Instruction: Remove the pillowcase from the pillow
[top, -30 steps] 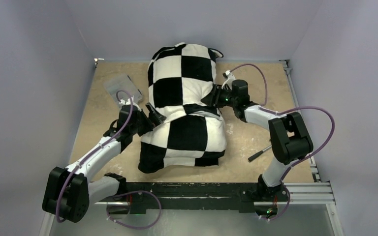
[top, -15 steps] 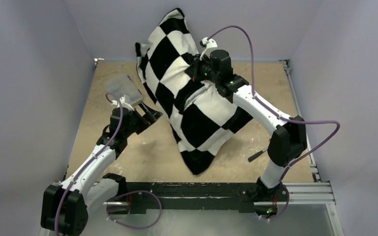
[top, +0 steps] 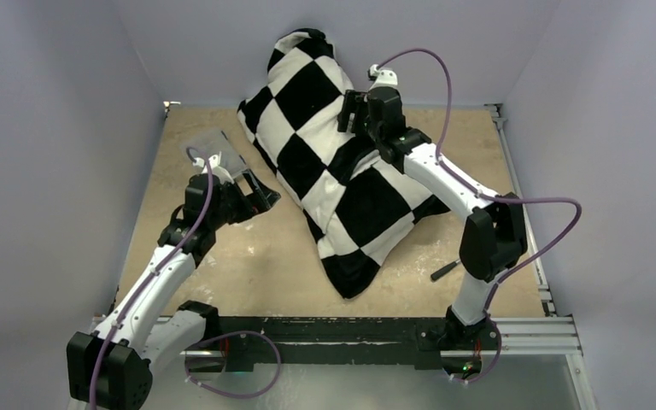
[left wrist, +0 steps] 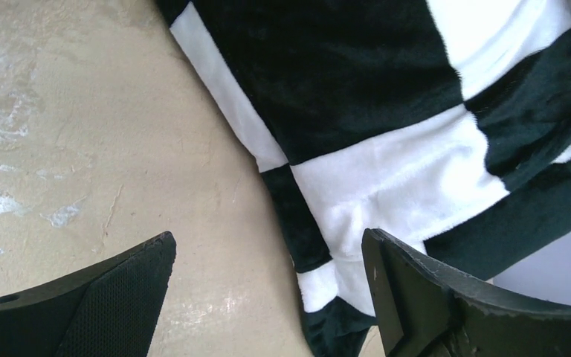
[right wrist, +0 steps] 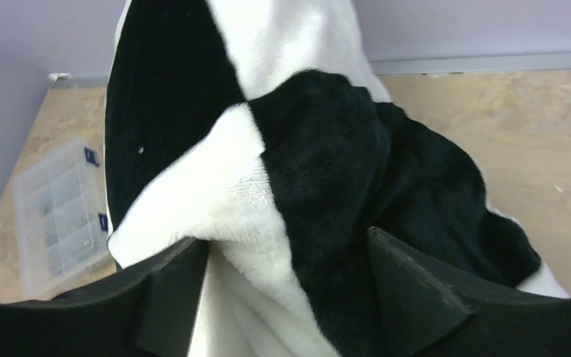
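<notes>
The black-and-white checkered pillowcase [top: 342, 171] stands tilted up, its top near the back wall and its lower corner on the table. The pillow is hidden inside it. My right gripper [top: 352, 111] is at the bundle's upper right side. In the right wrist view its jaws stand wide apart [right wrist: 286, 242] with a thick fold of pillowcase [right wrist: 305, 149] bulging between them. My left gripper [top: 260, 192] is open over the bare table, just left of the pillowcase's lower edge [left wrist: 386, 97]. Nothing sits between the left gripper's fingers [left wrist: 268, 245].
A clear plastic compartment box [top: 213, 152] lies at the back left of the table, also seen in the right wrist view [right wrist: 59, 216]. A small black tool [top: 444, 270] lies near the right arm's base. Grey walls close in the table on three sides.
The covered pillow lay flat a second ago; my right gripper raised it upright toward the back wall, and its jaws have since widened. My left arm rose a little.
</notes>
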### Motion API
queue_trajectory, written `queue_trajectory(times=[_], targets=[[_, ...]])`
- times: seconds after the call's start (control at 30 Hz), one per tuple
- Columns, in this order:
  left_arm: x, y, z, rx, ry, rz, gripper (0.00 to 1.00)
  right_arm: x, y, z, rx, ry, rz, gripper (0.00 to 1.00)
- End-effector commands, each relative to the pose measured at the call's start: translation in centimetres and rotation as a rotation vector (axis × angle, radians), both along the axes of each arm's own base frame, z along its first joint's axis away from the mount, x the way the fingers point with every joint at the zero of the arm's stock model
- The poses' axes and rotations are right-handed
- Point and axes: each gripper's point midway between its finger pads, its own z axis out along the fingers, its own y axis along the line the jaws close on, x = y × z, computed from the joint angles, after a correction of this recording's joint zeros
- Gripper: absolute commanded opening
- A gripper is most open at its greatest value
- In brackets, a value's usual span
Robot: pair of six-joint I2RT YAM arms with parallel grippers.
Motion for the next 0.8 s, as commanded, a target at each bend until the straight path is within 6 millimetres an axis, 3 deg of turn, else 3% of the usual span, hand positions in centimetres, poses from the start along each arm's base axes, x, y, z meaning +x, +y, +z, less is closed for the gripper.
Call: queue_trajectory(times=[0.0, 0.07, 0.2, 0.3, 0.4, 0.57, 0.77], targets=[[-0.2, -0.7, 3.3, 0.05, -0.089, -0.093, 0.95, -1.4, -3.8, 7.3, 0.073, -0.084, -0.21, 0.87], [-0.2, -1.0, 3.7, 0.069, -0.095, -0.115, 0.95, -2.4, -5.9, 8.3, 0.114, -0.079, -0.298, 0.98], [-0.3, -2.0, 4.3, 0.105, -0.104, -0.175, 0.95, -5.8, -8.9, 10.9, 0.241, -0.098, -0.396, 0.99], [-0.3, -2.7, 4.7, 0.121, -0.113, -0.21, 0.95, -8.3, -9.6, 11.3, 0.333, -0.092, -0.388, 0.99], [-0.4, -3.6, 5.0, 0.127, -0.123, -0.243, 0.95, -10.2, -9.8, 9.4, 0.365, -0.045, -0.369, 0.99], [-0.9, -5.6, 5.0, 0.132, -0.119, -0.306, 0.95, -12.4, -9.9, 3.6, 0.393, 0.124, -0.406, 0.99], [-1.1, -7.8, 6.0, 0.13, -0.124, -0.328, 0.95, -14.4, -8.0, 3.5, 0.481, 0.135, -0.259, 0.99]])
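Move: The right hand's next place is the bunched fold of the pillowcase near the middle of the pillow, about 12 cm back, 9 cm to its right and some 8 cm below; the pillow's right corner lies roughly 18 cm back, 20 cm right and 20 cm below. From the left hand, the pillow's left edge is level with it, about 9 cm to its right and 14 cm down, the near corner some 18 cm back and 20 cm right, 15 cm lower, and the plastic box about 11 cm ahead, 12 cm left, 17 cm lower. The right fingers, already loosening, spread fully and come free of the cloth as the hand arcs back and to its right, rising about 12 cm and then dropping nearly as far towards the bunched fold, while it rolls left side up and turns clockwise some 20 degrees. Meanwhile the open left hand shifts about 6 cm right towards the pillow's left edge, lifting a little early on and swinging clockwise. ##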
